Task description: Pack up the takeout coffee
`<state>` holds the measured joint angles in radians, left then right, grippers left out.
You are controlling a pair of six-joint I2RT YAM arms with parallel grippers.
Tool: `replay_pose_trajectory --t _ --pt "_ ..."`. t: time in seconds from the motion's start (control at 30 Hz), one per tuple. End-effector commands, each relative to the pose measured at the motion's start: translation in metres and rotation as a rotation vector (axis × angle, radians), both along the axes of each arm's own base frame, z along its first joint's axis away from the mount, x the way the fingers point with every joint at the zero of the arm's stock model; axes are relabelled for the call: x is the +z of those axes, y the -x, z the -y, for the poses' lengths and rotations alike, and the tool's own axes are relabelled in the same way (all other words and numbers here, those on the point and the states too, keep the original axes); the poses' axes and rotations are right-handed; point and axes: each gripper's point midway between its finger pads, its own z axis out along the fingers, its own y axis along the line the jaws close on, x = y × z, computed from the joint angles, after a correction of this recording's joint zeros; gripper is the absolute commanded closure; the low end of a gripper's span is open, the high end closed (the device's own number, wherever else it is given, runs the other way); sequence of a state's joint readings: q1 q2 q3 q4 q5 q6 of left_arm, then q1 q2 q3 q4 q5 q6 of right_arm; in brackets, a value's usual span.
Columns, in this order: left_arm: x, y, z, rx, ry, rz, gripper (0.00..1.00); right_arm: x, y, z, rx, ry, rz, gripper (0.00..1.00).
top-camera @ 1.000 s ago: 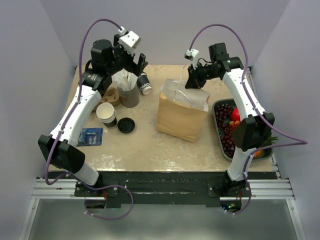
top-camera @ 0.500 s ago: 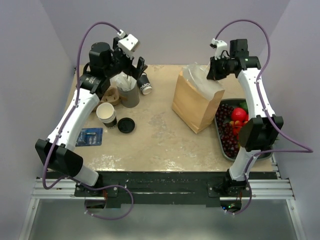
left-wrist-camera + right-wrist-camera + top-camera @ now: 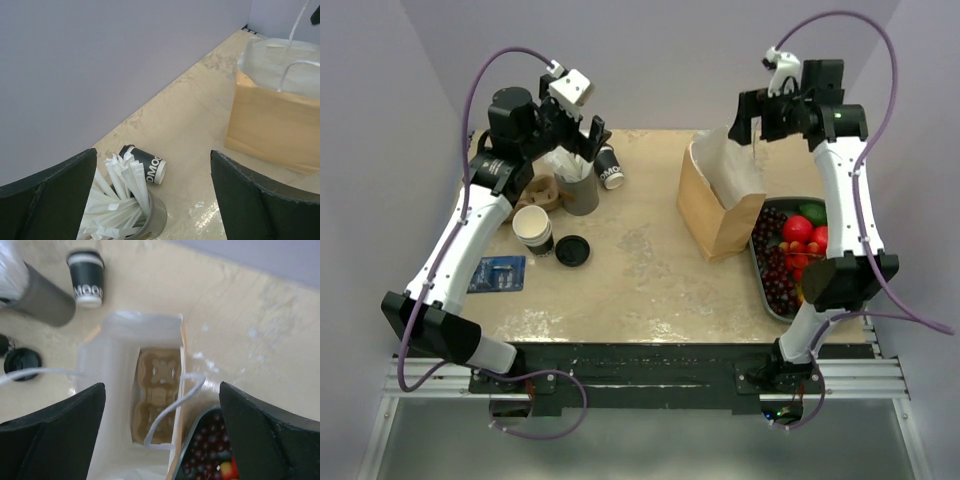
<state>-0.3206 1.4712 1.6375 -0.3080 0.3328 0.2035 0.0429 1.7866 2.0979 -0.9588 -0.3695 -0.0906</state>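
The takeout coffee (image 3: 609, 167) is a small dark cup with white lettering, lying on its side at the back of the table beside the grey straw holder (image 3: 578, 185). In the left wrist view the cup (image 3: 147, 167) lies below and between my fingers. My left gripper (image 3: 583, 140) hovers open above the straw holder, holding nothing. A brown paper bag (image 3: 720, 205) stands upright at the right, mouth open, with a cardboard cup carrier (image 3: 157, 390) on its bottom. My right gripper (image 3: 760, 118) hangs open over the bag, its jaws wide on either side of the loose white handle (image 3: 175, 405).
A stack of lidless cups (image 3: 533, 228) and a loose black lid (image 3: 572, 250) sit left of centre, with a blue packet (image 3: 500, 273) nearer the front. A cardboard carrier lies by the straw holder. A dark tray (image 3: 761, 280) of fruit touches the bag's right side.
The right gripper carried the bag back and to the right, then opened and let go of the handle. The left arm shifted only slightly.
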Motion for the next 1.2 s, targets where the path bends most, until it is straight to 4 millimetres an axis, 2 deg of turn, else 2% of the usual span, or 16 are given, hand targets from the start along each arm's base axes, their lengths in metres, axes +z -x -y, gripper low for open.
replay_pose_trajectory --t 0.0,0.07,0.17,0.2,0.27,0.3,0.4,0.43,0.47,0.53,0.57,0.63,0.77,0.97,1.03,1.17 --pt "0.031 0.013 -0.017 0.048 0.025 0.066 0.01 0.128 0.021 -0.007 0.060 -0.024 0.364 0.01" --pt "0.032 0.012 -0.026 0.085 0.029 0.062 0.01 0.157 0.027 -0.019 0.109 -0.079 0.475 0.01" --pt "0.033 0.006 -0.052 0.179 0.064 0.039 0.01 0.176 0.028 -0.059 0.195 -0.132 0.549 0.01" --pt "0.035 0.001 -0.068 0.225 0.100 0.014 0.01 0.162 0.023 -0.093 0.267 -0.148 0.516 0.02" --pt "0.034 -0.005 -0.085 0.256 0.149 -0.027 0.01 0.156 0.017 -0.125 0.313 -0.181 0.501 0.05" --pt "0.032 -0.012 -0.105 0.310 0.204 -0.081 0.01 0.142 0.008 -0.149 0.315 -0.190 0.470 0.09" --pt "0.028 -0.016 -0.128 0.338 0.277 -0.150 0.01 0.135 -0.008 -0.191 0.288 -0.258 0.456 0.20" --pt "0.027 -0.016 -0.140 0.360 0.294 -0.155 0.02 0.114 -0.026 -0.207 0.283 -0.256 0.427 0.21" --pt "0.030 -0.012 -0.143 0.352 0.309 -0.152 0.02 0.114 -0.029 -0.221 0.284 -0.270 0.435 0.23" --pt "0.026 -0.008 -0.154 0.370 0.323 -0.156 0.02 0.090 -0.054 -0.237 0.227 -0.271 0.425 0.28" --pt "0.030 -0.002 -0.156 0.374 0.325 -0.141 0.02 0.084 -0.056 -0.250 0.238 -0.273 0.430 0.30" --pt "0.024 0.002 -0.163 0.393 0.322 -0.145 0.02 0.076 -0.069 -0.258 0.191 -0.269 0.454 0.35" --pt "0.021 0.015 -0.171 0.418 0.309 -0.138 0.02 0.024 -0.095 -0.273 0.105 -0.253 0.384 0.36" --pt "0.009 0.023 -0.177 0.441 0.299 -0.179 0.02 -0.040 -0.111 -0.282 0.103 -0.182 0.305 0.41" --pt "0.009 0.024 -0.178 0.443 0.296 -0.179 0.02 -0.071 -0.117 -0.285 0.102 -0.144 0.267 0.42" --pt "0.003 0.024 -0.179 0.448 0.293 -0.188 0.02 -0.094 -0.121 -0.292 0.085 -0.072 0.281 0.40"
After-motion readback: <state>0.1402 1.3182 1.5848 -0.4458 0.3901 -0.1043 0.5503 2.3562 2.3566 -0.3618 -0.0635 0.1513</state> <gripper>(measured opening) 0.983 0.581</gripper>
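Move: The coffee cup lying on its side is about 14 cm ahead of the right gripper, 31 cm to its left and 28 cm below. The paper bag stands almost right under that gripper, some 3 cm to its left, its middle roughly 19 cm down. The straw holder sits about 7 cm left of the cup and 10 cm nearer. From the left gripper, the cup is some 17 cm ahead, 5 cm right and 36 cm below. Lift the right gripper, already open, clear of the bag by about 18 cm, tipping its fingers up, then sweep it left some 28 cm, going forward and well down towards the cup while the fingers close to a little over half and tip partway back down. Meanwhile swing the open left gripper about 18 cm left, away from the cup, turning counter-clockwise. ##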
